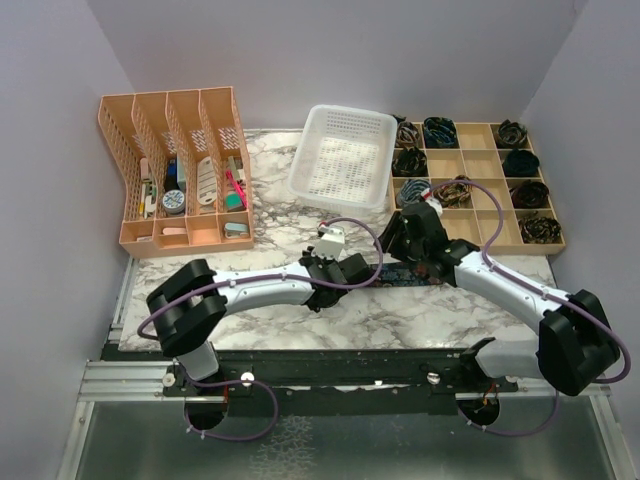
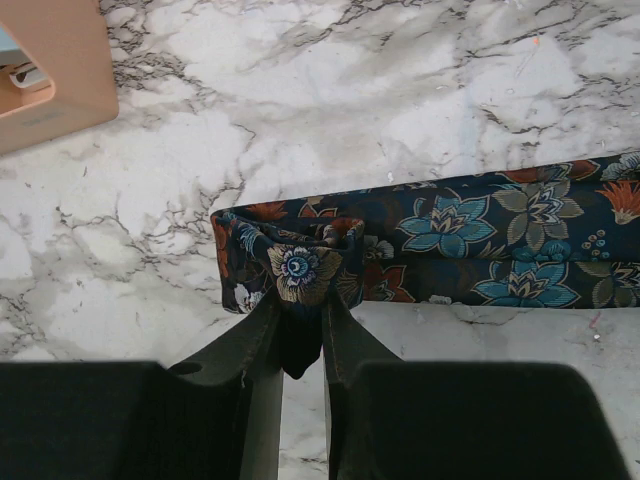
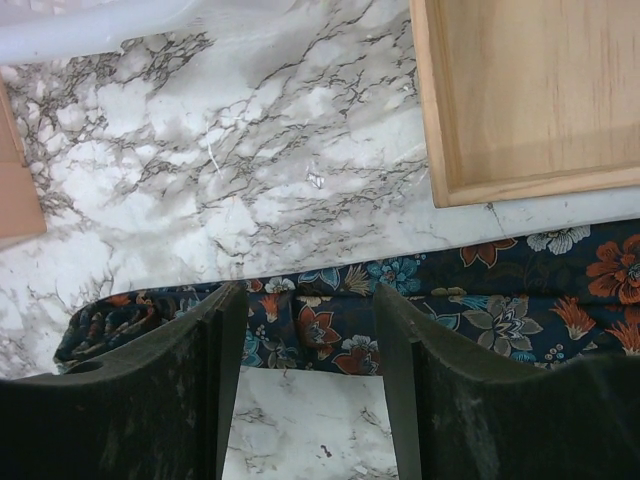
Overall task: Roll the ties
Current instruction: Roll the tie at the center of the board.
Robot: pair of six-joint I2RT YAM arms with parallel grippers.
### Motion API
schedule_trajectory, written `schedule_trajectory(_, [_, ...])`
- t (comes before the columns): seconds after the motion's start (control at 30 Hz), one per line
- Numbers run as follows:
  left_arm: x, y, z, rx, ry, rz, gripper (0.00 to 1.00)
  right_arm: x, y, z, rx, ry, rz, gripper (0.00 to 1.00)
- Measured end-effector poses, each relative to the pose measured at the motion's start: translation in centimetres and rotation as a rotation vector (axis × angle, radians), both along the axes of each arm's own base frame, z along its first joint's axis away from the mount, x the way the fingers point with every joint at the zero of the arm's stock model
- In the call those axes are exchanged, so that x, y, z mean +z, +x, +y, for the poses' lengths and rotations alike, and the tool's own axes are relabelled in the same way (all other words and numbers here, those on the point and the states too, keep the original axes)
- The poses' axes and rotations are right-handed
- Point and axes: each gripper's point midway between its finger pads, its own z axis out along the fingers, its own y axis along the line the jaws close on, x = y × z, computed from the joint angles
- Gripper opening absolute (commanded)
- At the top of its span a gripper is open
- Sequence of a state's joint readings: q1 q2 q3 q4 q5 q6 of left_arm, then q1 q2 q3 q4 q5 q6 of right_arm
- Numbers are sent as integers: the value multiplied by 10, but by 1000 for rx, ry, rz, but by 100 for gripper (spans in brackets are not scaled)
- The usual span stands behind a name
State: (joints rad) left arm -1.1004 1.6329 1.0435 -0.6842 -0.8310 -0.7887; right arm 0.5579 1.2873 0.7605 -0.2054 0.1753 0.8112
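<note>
A dark floral tie (image 2: 500, 245) lies flat across the marble table, its left end folded into a small bunch. My left gripper (image 2: 302, 300) is shut on that bunched end, and dark fabric hangs between the fingers. In the top view the tie (image 1: 395, 273) runs between the two grippers. My right gripper (image 3: 310, 310) is open and hovers above the same tie (image 3: 520, 295) further along. From above, the left gripper (image 1: 326, 270) and the right gripper (image 1: 415, 240) stand close together at mid-table.
A wooden compartment tray (image 1: 480, 165) at the back right holds several rolled ties (image 1: 440, 130); its corner (image 3: 520, 100) is just beyond the right gripper. A white basket (image 1: 345, 155) sits at the back centre. An orange desk organiser (image 1: 180, 170) stands at the back left.
</note>
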Motion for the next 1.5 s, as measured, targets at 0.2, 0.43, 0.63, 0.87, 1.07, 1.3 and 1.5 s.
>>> schedule_trajectory(0.2, [-17, 2, -19, -20, 36, 30, 10, -1, 1, -4, -9, -1, 3, 60])
schedule_trajectory(0.43, [-28, -1, -38, -47, -7, 74, 47, -4, 1, -7, -5, 6, 15, 62])
schedule_trajectory(0.63, [-18, -3, -52, -87, -115, 78, 65, -6, -1, -4, 29, 19, 31, 66])
schedule_trajectory(0.87, [31, 2, -65, -116, -303, 10, 71, -21, -9, 8, 133, 27, 88, 69])
schedule_trajectory(1.07, [65, 1, -39, -104, -468, -52, 77, -11, -13, 38, 302, 120, 54, 77])
schedule_trajectory(1.3, [40, -2, 27, -5, -540, -37, 93, 6, -21, 80, 495, 283, -2, 87])
schedule_trajectory(1.5, [21, -11, 55, 25, -635, -14, 99, 3, -37, 101, 595, 294, -1, 88])
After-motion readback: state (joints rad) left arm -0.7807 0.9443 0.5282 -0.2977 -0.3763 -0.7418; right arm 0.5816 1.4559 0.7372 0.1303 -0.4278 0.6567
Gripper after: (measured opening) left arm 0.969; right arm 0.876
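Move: The left gripper is pinching the lifted end of the tie. The strip where it should lie down is about 4 cm to the right, 2 cm ahead and 3 cm below; the white basket's middle is some 24 cm ahead and 6 cm right, the plastic organizer's about 19 cm ahead and 27 cm left. From the empty right gripper that strip is some 12 cm left, 5 cm back and 6 cm down; the wooden tray's middle is about 14 cm ahead and 17 cm right. Carry the pinched tie end right and down with the left gripper, some 4 cm over and 3 cm down onto the strip, and open to let go. Still drifting right, lift about 9 cm, swing back left some 12 cm while sinking, fingers spreading wide and wrist rolling about 35 degrees, to hover over the fold. Bring the right gripper about 10 cm left and slightly back towards the fold, opening wider and turning counter-clockwise. ##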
